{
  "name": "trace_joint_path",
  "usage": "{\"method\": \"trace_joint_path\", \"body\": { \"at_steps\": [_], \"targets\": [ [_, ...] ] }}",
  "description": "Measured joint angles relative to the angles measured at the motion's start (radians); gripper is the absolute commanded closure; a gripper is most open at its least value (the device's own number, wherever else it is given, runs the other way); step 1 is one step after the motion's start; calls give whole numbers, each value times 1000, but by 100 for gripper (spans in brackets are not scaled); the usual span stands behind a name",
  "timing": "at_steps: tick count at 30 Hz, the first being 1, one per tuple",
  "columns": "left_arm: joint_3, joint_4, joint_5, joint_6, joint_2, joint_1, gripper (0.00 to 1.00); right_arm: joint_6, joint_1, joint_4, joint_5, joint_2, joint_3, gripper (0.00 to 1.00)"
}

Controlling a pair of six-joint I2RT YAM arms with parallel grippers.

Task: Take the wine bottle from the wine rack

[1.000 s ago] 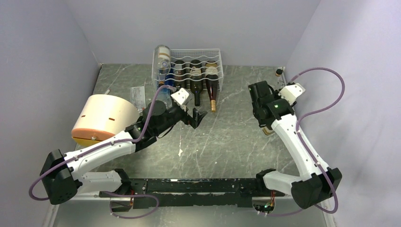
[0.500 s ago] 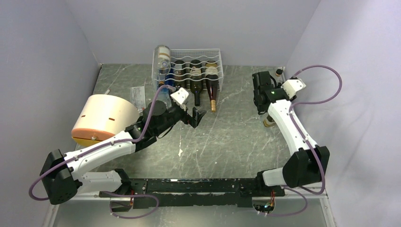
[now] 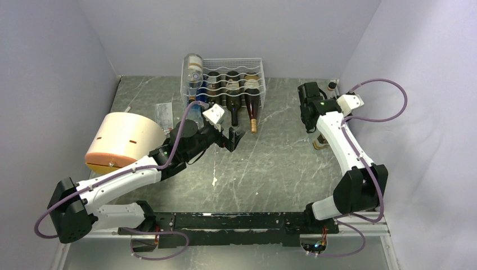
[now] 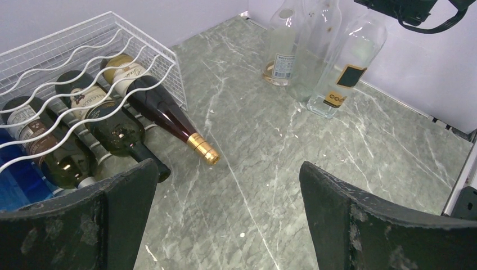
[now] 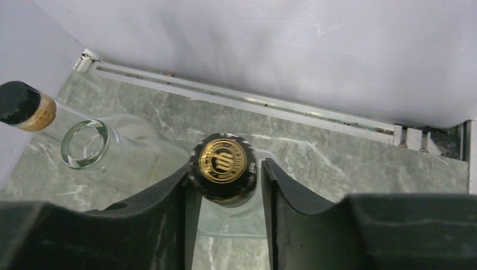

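Note:
The white wire wine rack (image 3: 225,67) stands at the back of the table, and in the left wrist view its wavy shelves (image 4: 67,50) hold several dark bottles lying down. One wine bottle (image 4: 163,109) with a gold foil neck (image 3: 252,115) sticks out of the rack's right end. My left gripper (image 3: 235,138) hovers open just in front of the rack (image 4: 228,169), touching nothing. My right gripper (image 3: 310,115) is at the far right, opening (image 5: 225,169) round the black and gold cap (image 5: 224,162) of a clear square bottle (image 3: 319,143) standing on the table.
A cream drum (image 3: 121,140) lies at the left. A clear bottle (image 3: 194,70) rests on the rack's left end. An open-mouthed clear bottle (image 5: 84,145) and a corked one (image 5: 22,104) stand beside my right gripper, close to the right wall. A paper slip (image 3: 164,112) lies left of the rack.
My right arm has stretched toward the back right corner, carrying the clear bottle with it. The left arm has not moved.

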Motion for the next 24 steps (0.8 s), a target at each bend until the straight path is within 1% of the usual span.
{"method": "trace_joint_path", "body": {
  "at_steps": [1, 5, 8, 10, 14, 19, 21, 24],
  "targets": [
    [0, 0, -3, 0, 0, 0, 0, 11, 0, 4, -3, 1, 0, 37],
    [0, 0, -6, 0, 0, 0, 1, -5, 0, 43, -24, -9, -5, 22],
    [0, 0, -6, 0, 0, 0, 0, -99, 0, 143, -53, -72, -60, 13],
    [0, -1, -6, 0, 0, 0, 0, -171, -1, 208, -78, -134, -100, 1],
    [0, -2, -6, 0, 0, 0, 1, -336, -2, 325, -162, -253, -131, 0],
    [0, -2, -7, 0, -2, 0, 0, -592, -3, 487, -395, -400, -155, 0],
    [0, -5, -13, 2, -6, 0, 1, -703, -4, 531, -546, -469, -166, 0],
    [0, -6, -35, 14, -18, 0, 1, -845, -4, 596, -830, -584, -189, 0]
  ]
}}
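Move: The right hand still pinches the clear bottle by the neck just under its black cap, so the bottle's middle lies straight below, about 12 cm. A capless bottle stands some 7 cm ahead, a corked bottle about 14 cm ahead, both in line with it, and the gold-capped bottle in the rack lies roughly 24 cm left and 12 cm ahead. From the left hand the clear bottle is about 31 cm to the right and 6 cm ahead. The right hand opens its fingers wide to let go of the clear bottle's neck, easing forward by less than a centimetre as it begins, then lifts off upwards by about 12 cm. As it rises it swings left, faster and faster, to some 10 cm from the bottle's neck, turning about 55 degrees counter-clockwise and tipping its fingers up a little, so that they come round from the side wall towards the wine rack. ##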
